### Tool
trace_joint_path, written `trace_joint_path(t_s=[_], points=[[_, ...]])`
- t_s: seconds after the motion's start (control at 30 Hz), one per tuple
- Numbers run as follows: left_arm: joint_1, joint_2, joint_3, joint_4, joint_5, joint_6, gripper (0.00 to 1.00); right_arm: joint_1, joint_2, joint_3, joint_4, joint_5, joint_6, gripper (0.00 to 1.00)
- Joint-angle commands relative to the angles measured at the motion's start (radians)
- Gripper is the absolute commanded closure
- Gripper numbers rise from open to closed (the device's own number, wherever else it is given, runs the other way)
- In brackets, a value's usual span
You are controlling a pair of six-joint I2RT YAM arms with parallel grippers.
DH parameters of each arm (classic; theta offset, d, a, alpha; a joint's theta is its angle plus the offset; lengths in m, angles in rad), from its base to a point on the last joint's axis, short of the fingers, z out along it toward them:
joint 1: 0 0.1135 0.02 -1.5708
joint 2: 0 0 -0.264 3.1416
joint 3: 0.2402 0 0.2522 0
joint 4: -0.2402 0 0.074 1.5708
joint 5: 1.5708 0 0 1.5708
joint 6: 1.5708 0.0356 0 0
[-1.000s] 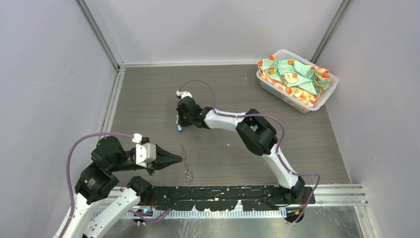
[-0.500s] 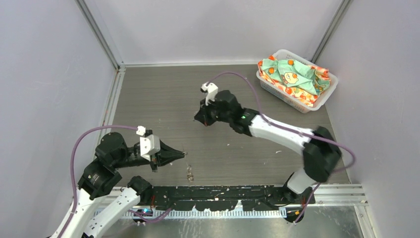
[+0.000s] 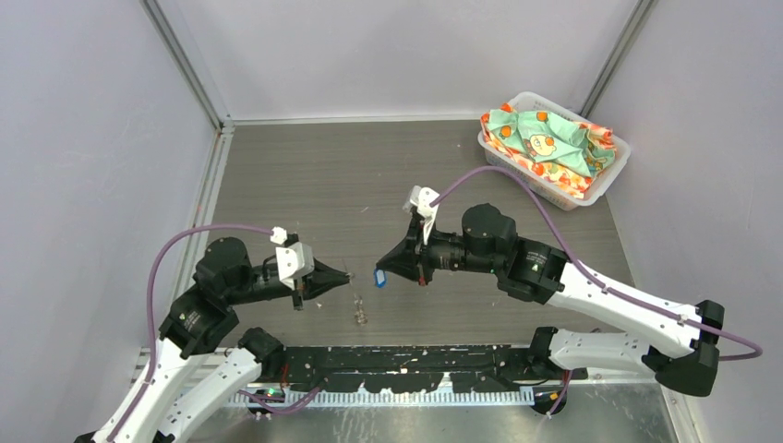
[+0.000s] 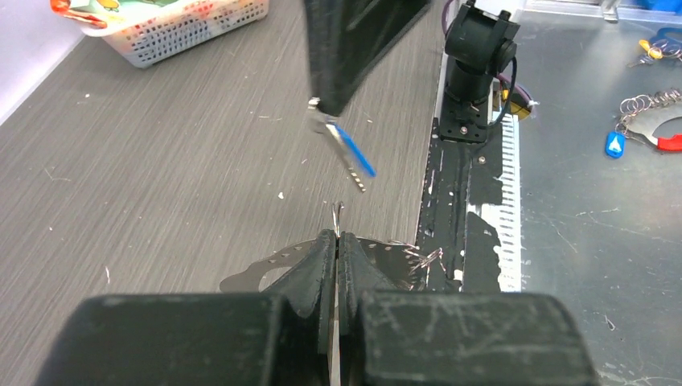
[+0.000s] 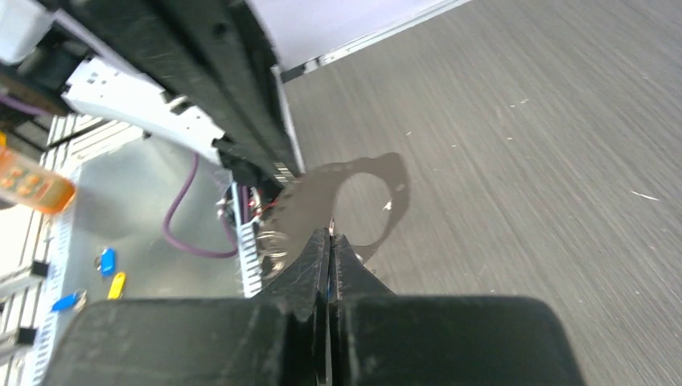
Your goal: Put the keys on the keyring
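Note:
My left gripper [image 3: 345,274] is shut on the keyring [image 3: 357,316], a thin grey band that droops from its tip, well above the table. In the left wrist view the fingertips [image 4: 326,244] pinch a bit of wire, and the grey speckled keyring [image 4: 265,269] spreads beneath them. My right gripper [image 3: 382,269] is shut on a blue-headed key [image 3: 379,278], just right of the left gripper's tip. That key [image 4: 355,158] hangs slanted ahead of the left fingers. The right wrist view shows the right gripper [image 5: 330,235] shut, with the keyring [image 5: 384,189] just beyond it.
A white basket [image 3: 605,180] of patterned cloth stands at the back right corner, and shows as a basket [image 4: 185,40] in the left wrist view. The black base rail [image 3: 415,358] runs along the near edge. Spare key tags [image 4: 615,145] and rings lie on the metal surface beyond it.
The right arm has swung from the table's middle toward the near edge, carrying the blue key up to the left gripper. The left gripper has shifted slightly forward and right with the keyring.

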Motion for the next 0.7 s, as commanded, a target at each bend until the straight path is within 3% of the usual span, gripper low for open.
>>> trace_joint_path(t_s=[0.0, 0.67], points=[[0.002, 0.017, 0.004, 0.095, -0.006, 0.015, 1.0, 0.082, 0.033, 0.112, -0.099, -0.004, -0.041, 0.99], [0.001, 0.008, 0.001, 0.059, -0.006, 0.079, 1.0, 0.181, 0.164, 0.237, -0.103, 0.147, -0.05, 0.99]])
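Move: The keyring end stands in the left hand's shut fingertips, about 1 cm to the right of that hand's point. From the right hand, which already holds the blue-tagged key, it lies some 4 cm left, 3 cm back and about level. The grey plate hangs below it, roughly 5 cm left, 3 cm back and 6 cm below the right hand; the small key cluster dangles about 8 cm back, 4 cm left and 6 cm down. Back and left, the right hand brings the blue-tagged key to the keyring end. It draws back about 4 cm first, then creeps on left, some 4 cm in all, easing forward just under a centimetre, its fingertips tilting slightly down. Its fingers keep their hold; the left hand stays nearly in place, still pinching the ring. ##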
